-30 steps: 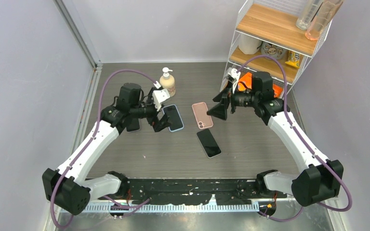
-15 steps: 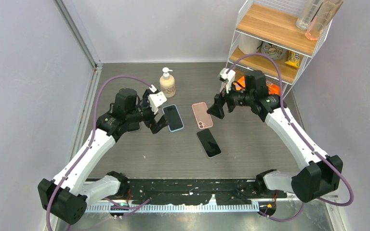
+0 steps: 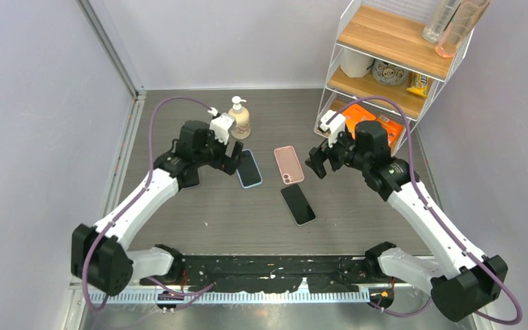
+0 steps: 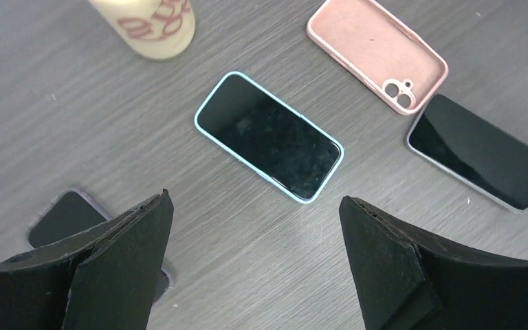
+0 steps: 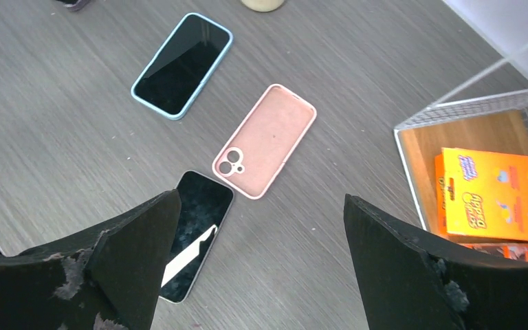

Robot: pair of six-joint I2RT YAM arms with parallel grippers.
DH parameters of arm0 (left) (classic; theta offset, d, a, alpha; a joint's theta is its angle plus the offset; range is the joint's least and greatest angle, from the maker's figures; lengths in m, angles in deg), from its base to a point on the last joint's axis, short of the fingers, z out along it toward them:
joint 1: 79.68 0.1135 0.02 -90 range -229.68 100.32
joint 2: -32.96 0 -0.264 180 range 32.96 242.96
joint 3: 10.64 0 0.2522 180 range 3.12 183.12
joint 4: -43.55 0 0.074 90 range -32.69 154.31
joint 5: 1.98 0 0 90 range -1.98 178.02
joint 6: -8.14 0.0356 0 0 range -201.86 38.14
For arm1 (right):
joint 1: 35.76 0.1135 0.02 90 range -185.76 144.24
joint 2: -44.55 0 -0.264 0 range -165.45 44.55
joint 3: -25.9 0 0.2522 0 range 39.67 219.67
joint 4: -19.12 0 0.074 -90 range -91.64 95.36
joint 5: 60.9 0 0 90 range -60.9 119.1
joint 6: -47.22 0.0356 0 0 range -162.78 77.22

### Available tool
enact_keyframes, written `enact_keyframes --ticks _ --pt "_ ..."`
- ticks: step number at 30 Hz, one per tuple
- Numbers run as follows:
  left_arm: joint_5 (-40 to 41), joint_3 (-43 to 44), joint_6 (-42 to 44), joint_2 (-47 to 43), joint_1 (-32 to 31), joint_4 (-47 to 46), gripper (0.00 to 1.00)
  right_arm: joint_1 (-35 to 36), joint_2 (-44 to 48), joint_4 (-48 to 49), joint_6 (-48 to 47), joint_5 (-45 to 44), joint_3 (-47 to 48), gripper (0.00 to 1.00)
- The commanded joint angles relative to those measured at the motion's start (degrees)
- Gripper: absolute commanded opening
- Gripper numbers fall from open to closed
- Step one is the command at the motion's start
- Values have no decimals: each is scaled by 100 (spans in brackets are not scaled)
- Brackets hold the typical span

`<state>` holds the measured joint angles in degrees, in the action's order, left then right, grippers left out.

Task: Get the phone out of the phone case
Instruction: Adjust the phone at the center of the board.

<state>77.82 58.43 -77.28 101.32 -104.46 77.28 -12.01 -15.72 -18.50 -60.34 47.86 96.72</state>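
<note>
A phone in a light blue case (image 3: 249, 168) (image 4: 268, 136) (image 5: 182, 64) lies screen up on the dark wooden table. To its right lie an empty pink case (image 3: 288, 164) (image 4: 377, 51) (image 5: 265, 139) and a bare black phone (image 3: 298, 203) (image 4: 478, 151) (image 5: 192, 230). My left gripper (image 3: 232, 157) (image 4: 254, 206) hangs open just left of the blue-cased phone, holding nothing. Just right of the pink case my right gripper (image 3: 320, 165) (image 5: 261, 199) is also open and empty, slanting toward the table.
A lotion bottle (image 3: 239, 118) (image 4: 155, 24) stands behind the blue-cased phone. Another dark phone (image 3: 190, 179) (image 4: 65, 216) lies partly under my left arm. A wire shelf rack (image 3: 385, 62) with an orange box (image 5: 498, 196) on its lowest level stands at the back right.
The left gripper has shifted back and tipped down over the table. The right gripper has come nearer and tipped down. The phones and the case have not moved.
</note>
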Motion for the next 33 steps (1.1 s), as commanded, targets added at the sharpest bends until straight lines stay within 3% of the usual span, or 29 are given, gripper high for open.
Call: enact_keyframes --ticks 1,5,11,21,33 --pt "798 504 -1391 602 -201 -262 100 -267 203 451 218 -113 -124 95" --pt "1505 1004 -2300 1351 -335 176 100 -443 307 221 221 173 -96 95" --pt "1520 1725 -3164 2408 -378 706 100 -487 472 -47 -34 113 -154 95" --pt "1698 2398 -3670 3449 -516 1287 99 -485 615 -81 -244 49 -419 95" --pt "2004 2867 -4329 4079 -644 1771 100 -483 721 -79 -279 246 -661 95"
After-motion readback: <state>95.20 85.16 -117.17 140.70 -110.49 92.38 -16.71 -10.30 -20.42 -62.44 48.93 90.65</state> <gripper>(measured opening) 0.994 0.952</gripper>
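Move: The blue-cased phone lies about 8 cm ahead of the left hand, 5 cm to its right and 17 cm below. The empty pink case is some 15 cm to the right of that phone and level with it; the soap bottle stands about 13 cm beyond the phone and 3 cm to its left. From the right hand, the blue-cased phone is roughly 12 cm ahead, 20 cm left and 22 cm below. Open left hand sinks about 11 cm forward-right over the blue-cased phone, tipping down, turning counter-clockwise; right hand withdraws. ##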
